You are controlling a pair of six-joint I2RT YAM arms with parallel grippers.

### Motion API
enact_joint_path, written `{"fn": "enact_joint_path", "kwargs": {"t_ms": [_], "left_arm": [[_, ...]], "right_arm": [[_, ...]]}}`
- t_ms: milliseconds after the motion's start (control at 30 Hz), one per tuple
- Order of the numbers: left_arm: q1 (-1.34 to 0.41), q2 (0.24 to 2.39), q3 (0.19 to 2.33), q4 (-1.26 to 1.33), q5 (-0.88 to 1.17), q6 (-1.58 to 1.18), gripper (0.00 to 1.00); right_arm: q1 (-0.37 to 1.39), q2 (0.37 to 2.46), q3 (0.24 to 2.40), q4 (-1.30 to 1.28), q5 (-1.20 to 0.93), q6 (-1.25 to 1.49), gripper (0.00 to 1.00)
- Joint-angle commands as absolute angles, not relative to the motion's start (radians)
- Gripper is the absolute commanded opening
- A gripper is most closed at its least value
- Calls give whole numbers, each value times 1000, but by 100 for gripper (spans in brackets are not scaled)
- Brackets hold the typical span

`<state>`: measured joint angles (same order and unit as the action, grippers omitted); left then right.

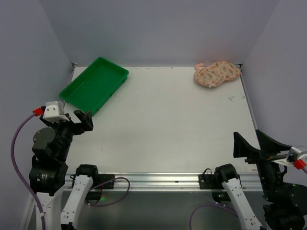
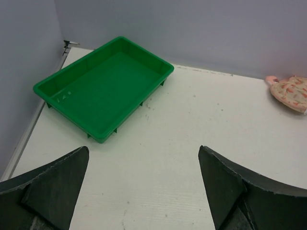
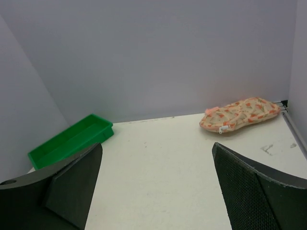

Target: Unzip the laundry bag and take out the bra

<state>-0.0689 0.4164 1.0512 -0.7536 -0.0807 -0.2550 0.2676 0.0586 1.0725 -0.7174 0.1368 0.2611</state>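
The laundry bag (image 1: 216, 73) lies zipped shut at the table's far right corner, cream with orange-pink print and pink trim. It also shows in the right wrist view (image 3: 240, 114) with a white zipper pull, and at the right edge of the left wrist view (image 2: 290, 93). The bra is hidden. My left gripper (image 1: 77, 120) is open and empty at the near left, close to the green tray. My right gripper (image 1: 254, 143) is open and empty at the near right, far from the bag. The left fingers (image 2: 57, 184) and the right fingers (image 3: 254, 189) stand wide apart.
A green rectangular plastic tray (image 1: 71, 91) lies empty at the far left, also in the left wrist view (image 2: 158, 62) and the right wrist view (image 3: 48, 151). Grey walls close the table at the back and both sides. A small dark mark (image 1: 232, 99) is near the bag.
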Motion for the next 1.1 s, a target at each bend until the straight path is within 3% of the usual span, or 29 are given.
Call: {"fn": "enact_joint_path", "kwargs": {"t_ms": [0,200,467,667,833,1067], "left_arm": [[-77,426,1034,-707,-41,-270,100],[-77,451,936,-663,37,-298,100],[-77,538,766,-509,254,-379,100],[-77,623,663,-333,299,-411,100],[-77,635,552,-213,311,-443,100],[-77,641,563,-238,316,-431,100]], "right_arm": [[270,64,1080,-726,101,279,99],[270,218,1069,-758,8,356,99],[270,613,971,-511,-235,601,99],[220,957,1080,-419,20,716,99],[101,1289,1147,-308,38,836,99],[-58,1694,1363,-278,17,1027,99]]}}
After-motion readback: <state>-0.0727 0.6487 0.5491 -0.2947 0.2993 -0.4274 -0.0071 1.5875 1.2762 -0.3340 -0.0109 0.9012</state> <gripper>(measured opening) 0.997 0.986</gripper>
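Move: From the right hand the laundry bag lies about 57 cm ahead, 9 cm to the right and some 37 cm below. The zip pull at its near end is roughly 49 cm ahead and 3 cm right. For the left hand the bag is about 48 cm ahead and 68 cm right, 31 cm down; the green tray stands some 40 cm ahead of that hand and 8 cm left. Open right hand swings forward nearly 40 cm and down towards the bag, tipping down; left sinks about 16 cm. ##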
